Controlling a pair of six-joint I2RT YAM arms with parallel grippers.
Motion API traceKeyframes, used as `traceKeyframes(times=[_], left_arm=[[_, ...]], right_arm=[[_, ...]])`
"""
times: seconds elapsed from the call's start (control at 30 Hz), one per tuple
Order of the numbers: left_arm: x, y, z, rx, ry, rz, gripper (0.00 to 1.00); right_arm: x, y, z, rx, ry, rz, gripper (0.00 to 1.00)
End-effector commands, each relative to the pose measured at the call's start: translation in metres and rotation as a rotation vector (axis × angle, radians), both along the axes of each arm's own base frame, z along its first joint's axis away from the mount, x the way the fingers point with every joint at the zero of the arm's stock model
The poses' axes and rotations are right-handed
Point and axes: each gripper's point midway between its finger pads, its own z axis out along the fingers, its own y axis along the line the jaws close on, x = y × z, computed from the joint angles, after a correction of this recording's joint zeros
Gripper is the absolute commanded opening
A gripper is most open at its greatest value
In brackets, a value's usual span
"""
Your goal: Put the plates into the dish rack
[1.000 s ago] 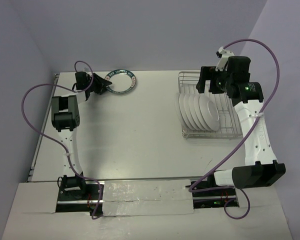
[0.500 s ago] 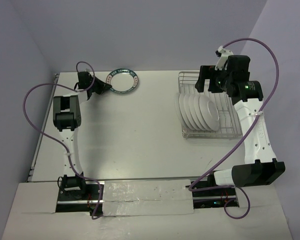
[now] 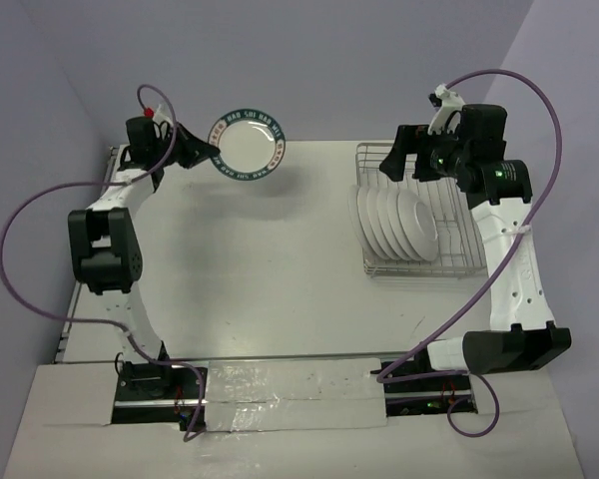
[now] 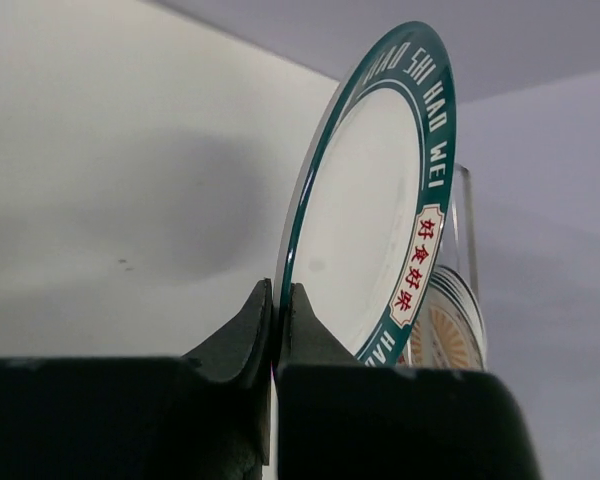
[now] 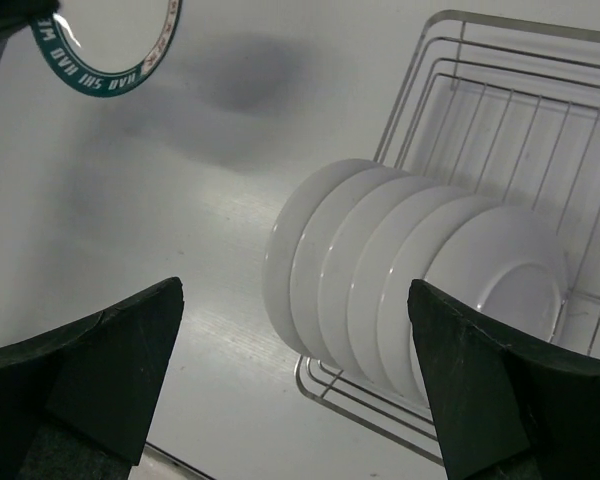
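Observation:
My left gripper is shut on the rim of a green-rimmed white plate, which hangs tilted above the table's far left. In the left wrist view both fingers pinch the lower edge of this plate. The wire dish rack stands at the right with several white plates on edge in it. My right gripper hovers open above the rack's far end. From the right wrist, that gripper looks down on the racked plates and wire bars.
The held plate casts a shadow on the table below it. Purple cables arch over both arms. Walls close in at the back and left. A foil-covered strip runs along the near edge between the arm bases.
My left gripper has shut on the plate's rim and lifted it off the table, tilting it up. The left arm has risen well above the table. The right arm has barely shifted.

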Motion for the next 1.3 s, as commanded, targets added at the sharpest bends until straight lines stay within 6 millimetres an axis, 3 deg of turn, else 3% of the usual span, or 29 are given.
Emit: traceKeyframes(times=[0.0,0.17,0.2,0.33,0.5,0.7,1.03,1.27], left_arm=[[-0.045,-0.016,0.091,0.072,-0.256,-0.167,0.0],[-0.104,-0.062,0.093,0.179,-0.298,-0.346,0.0],[-0.117,-0.069,0.103,0.199,-0.333,-0.373,0.0],[-0.159,-0.108,0.115,0.284,-0.419,-0.494,0.0],[-0.2,-0.136,0.132,0.254,-0.465,-0.635,0.0],[-0.229,-0.159,0.148,0.211,-0.497,-0.748,0.0],[-0.248,-0.174,0.169,0.173,-0.53,-0.828,0.0],[-0.253,-0.18,0.179,0.166,-0.551,-0.846,0.0]], right_arm=[[-0.015,0.015,0.039,0.056,-0.095,0.074,1.0],[-0.022,0.036,0.048,0.075,-0.112,0.164,1.0],[-0.023,0.042,0.049,0.073,-0.117,0.183,1.0],[-0.031,0.068,0.042,0.047,-0.102,0.269,1.0],[-0.039,0.092,0.023,-0.014,-0.073,0.359,1.0],[-0.038,0.095,-0.001,-0.072,-0.013,0.388,0.98],[-0.043,0.098,-0.031,-0.108,0.081,0.449,0.88],[-0.053,0.109,-0.035,-0.073,0.12,0.52,0.61]])
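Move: The left gripper still pinches the small green-rimmed plate by its rim, the plate's middle some 7 cm to its right and 4 cm ahead. The right gripper it is taken to is about 44 cm to its right, 20 cm back and 18 cm higher. The racked plates lie about 46 cm right, 18 cm back and 8 cm below. From the open right gripper, the held plate is about 37 cm left, 24 cm ahead and 20 cm lower; the racked plates are some 25 cm below, barely ahead. Keep the left grip shut on the rim and swing the plate back about 24 cm and 17 cm to the right, lifting mostly at the start, fingers tipping up as the hand turns clockwise some 45 degrees towards the right gripper. Bring the right gripper about 10 cm left and slightly back to meet it, turning counter-clockwise; then sink it around the plate's free rim and start closing. ##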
